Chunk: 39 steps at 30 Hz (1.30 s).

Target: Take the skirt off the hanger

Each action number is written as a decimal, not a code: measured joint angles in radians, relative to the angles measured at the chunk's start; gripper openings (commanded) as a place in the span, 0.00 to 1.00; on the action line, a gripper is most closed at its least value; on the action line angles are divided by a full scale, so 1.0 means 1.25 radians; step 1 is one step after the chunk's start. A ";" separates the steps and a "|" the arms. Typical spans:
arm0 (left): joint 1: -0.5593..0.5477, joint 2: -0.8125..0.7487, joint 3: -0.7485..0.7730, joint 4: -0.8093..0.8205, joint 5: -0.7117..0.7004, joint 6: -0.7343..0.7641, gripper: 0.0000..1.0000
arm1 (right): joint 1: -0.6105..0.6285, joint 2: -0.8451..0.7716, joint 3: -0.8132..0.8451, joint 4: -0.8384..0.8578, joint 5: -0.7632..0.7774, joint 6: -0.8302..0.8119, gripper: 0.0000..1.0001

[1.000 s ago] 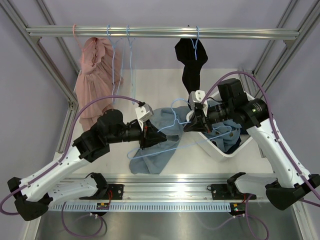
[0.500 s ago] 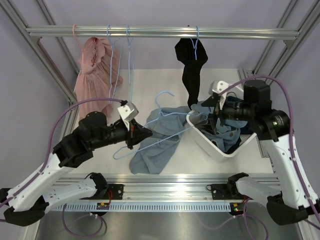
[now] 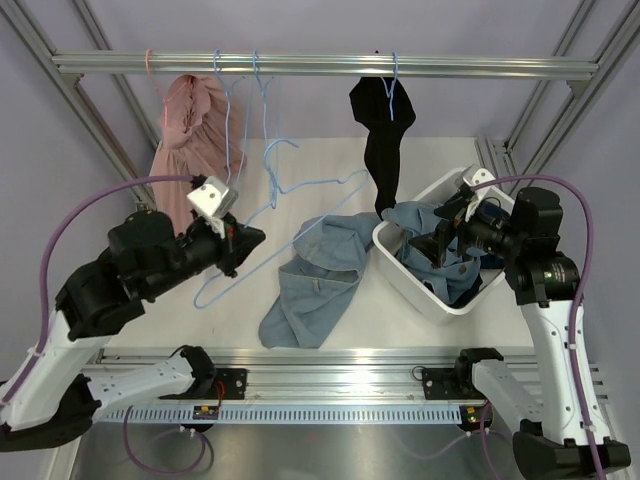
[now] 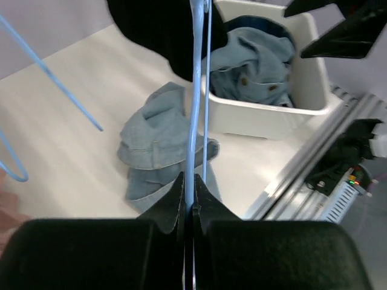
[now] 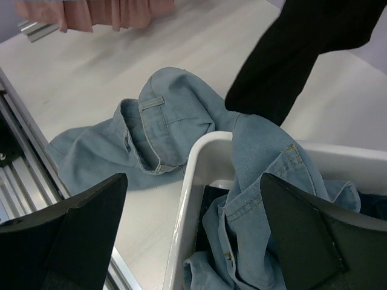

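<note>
The blue denim skirt (image 3: 320,275) lies crumpled on the table, off the hanger, its right edge against the white bin (image 3: 400,262). It also shows in both wrist views, skirt (image 4: 154,145) and skirt (image 5: 163,133). My left gripper (image 3: 243,240) is shut on the light blue wire hanger (image 4: 194,109), which is bare and held above the table to the left of the skirt. In the left wrist view the gripper (image 4: 193,196) pinches the wire between its tips. My right gripper (image 3: 442,236) stands open over the bin with nothing between its fingers; the same gripper (image 5: 193,205) looks down on the bin rim.
The bin (image 5: 192,181) holds other denim and dark clothes. On the rail (image 3: 320,65) at the back hang a pink garment (image 3: 190,130), a black garment (image 3: 380,130) and two bare blue hangers (image 3: 245,100). Frame posts stand at both sides.
My left gripper closed on the hanger and drew it left and up, away from the skirt. My right gripper opened and pulled back to the right over the bin. The skirt stayed on the table.
</note>
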 measured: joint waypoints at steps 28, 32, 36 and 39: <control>0.211 0.649 0.500 0.106 -0.219 0.014 0.00 | -0.132 -0.043 -0.168 0.141 -0.117 0.098 0.99; 0.240 0.689 0.506 0.082 -0.189 -0.007 0.00 | -0.136 -0.046 -0.169 0.141 -0.124 0.098 1.00; 0.246 0.703 0.502 0.084 -0.160 -0.025 0.00 | -0.139 -0.047 -0.169 0.141 -0.130 0.098 0.99; 0.249 0.699 0.484 0.098 -0.145 -0.036 0.00 | -0.141 -0.048 -0.170 0.141 -0.133 0.098 0.99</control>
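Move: The left hand grips an empty blue hanger. The free stretch of rail for its hook lies about 30 cm ahead of that hand, 6 cm to its right and some 15 cm above it. At the same distance ahead, the nearer empty hanger's hook is about 2 cm to the hand's left at rail height, and the black garment hangs some 24 cm to its right, roughly level with it. From the right hand, the rail spot is about 22 cm ahead, 19 cm left and 21 cm up. Forward about 26 cm goes the left hand, swinging some 30 degrees counter-clockwise, its shut fingers keeping hold of the hanger's wire. It dips slightly, rises about 6 cm on the approach to carry the hook up to the rail, then sinks about 5 cm beside the empty hangers. The right hand sinks about 4 cm and then stays wide open over the white basket. ##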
